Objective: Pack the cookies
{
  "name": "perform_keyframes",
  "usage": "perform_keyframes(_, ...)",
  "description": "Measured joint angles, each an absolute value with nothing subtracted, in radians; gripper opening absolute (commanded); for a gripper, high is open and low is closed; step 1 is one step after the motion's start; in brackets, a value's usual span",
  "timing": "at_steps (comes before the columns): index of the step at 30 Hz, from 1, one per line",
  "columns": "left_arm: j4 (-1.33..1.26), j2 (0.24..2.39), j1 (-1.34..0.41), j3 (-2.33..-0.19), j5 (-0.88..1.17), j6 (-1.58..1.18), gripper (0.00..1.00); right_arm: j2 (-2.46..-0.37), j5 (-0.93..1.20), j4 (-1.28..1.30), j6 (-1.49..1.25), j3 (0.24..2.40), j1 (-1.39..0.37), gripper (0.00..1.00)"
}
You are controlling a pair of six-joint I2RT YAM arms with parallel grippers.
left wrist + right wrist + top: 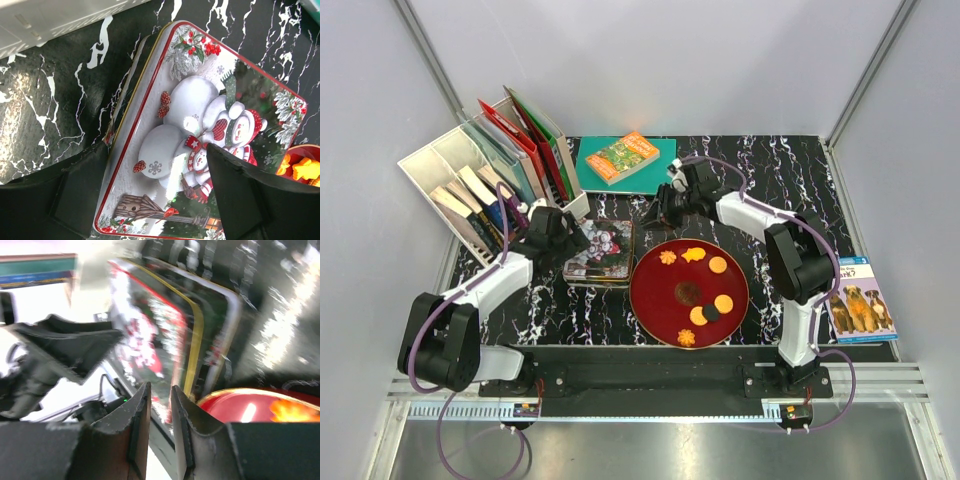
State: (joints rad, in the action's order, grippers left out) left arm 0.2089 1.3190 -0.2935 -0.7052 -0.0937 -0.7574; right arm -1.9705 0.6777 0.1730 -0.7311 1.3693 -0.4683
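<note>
Several cookies point(718, 265), round orange, yellow and dark brown discs plus orange flower shapes, lie on the red plate point(655, 300). A rectangular tin with a snowman lid point(602, 250) lies left of the plate. My left gripper point(565, 238) hovers at the tin's left end. Its jaws stand wide open point(157, 150), one finger beside the tin point(190, 115) and one over the lid. My right gripper point(658, 212) is at the tin's far right corner. In the blurred right wrist view its jaws point(160, 387) are narrowly parted with nothing seen between them, facing the tin point(200, 330) and the plate point(235, 407).
A white file organizer point(470, 185) with books and folders stands at the back left. A green book with an orange one on top point(625, 160) lies behind the tin. A dog book point(860, 300) lies at the right edge. Enclosure walls surround the black marbled mat.
</note>
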Motion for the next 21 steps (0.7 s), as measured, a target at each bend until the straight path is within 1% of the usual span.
perform_keyframes(7, 0.208, 1.340, -0.294, -0.718, -0.093, -0.758, 0.82, -1.983, 0.775, 0.173, -0.745, 1.538, -0.486, 0.30)
perform_keyframes(12, 0.208, 1.344, -0.294, -0.718, -0.093, -0.757, 0.82, -2.056, 0.831, 0.143, -0.768, 1.637, -0.508, 0.30)
perform_keyframes(16, 0.208, 1.344, -0.294, -0.718, -0.093, -0.758, 0.82, -2.146, 0.853, 0.130, -0.784, 1.666, -0.511, 0.30)
perform_keyframes(21, 0.210, 1.344, -0.294, -0.721, -0.094, -0.758, 0.83, -2.249, 0.858, 0.134, -0.789, 1.653, -0.511, 0.29)
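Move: The lid on the tin lies to the right hand's left and nearer the base: its middle is some 13 cm left, 8 cm back and 7 cm below. From the same hand, the red plate of cookies is about 11 cm right and 20 cm back, down on the table, while the orange book lies some 16 cm ahead and 7 cm left. From the left hand, the lid's middle is only about 5 cm right and 3 cm back, just below. The tin lid's far right corner is what the right hand swings over to: it rises some 7 cm while travelling about 6 cm left and slightly forward, then comes down about 9 cm towards the lid, fingers kept narrowly open and the wrist turned about 10 degrees counter-clockwise. No touch by the right fingers can be seen yet. The left hand stays at the tin's left edge, fingers still wide. ##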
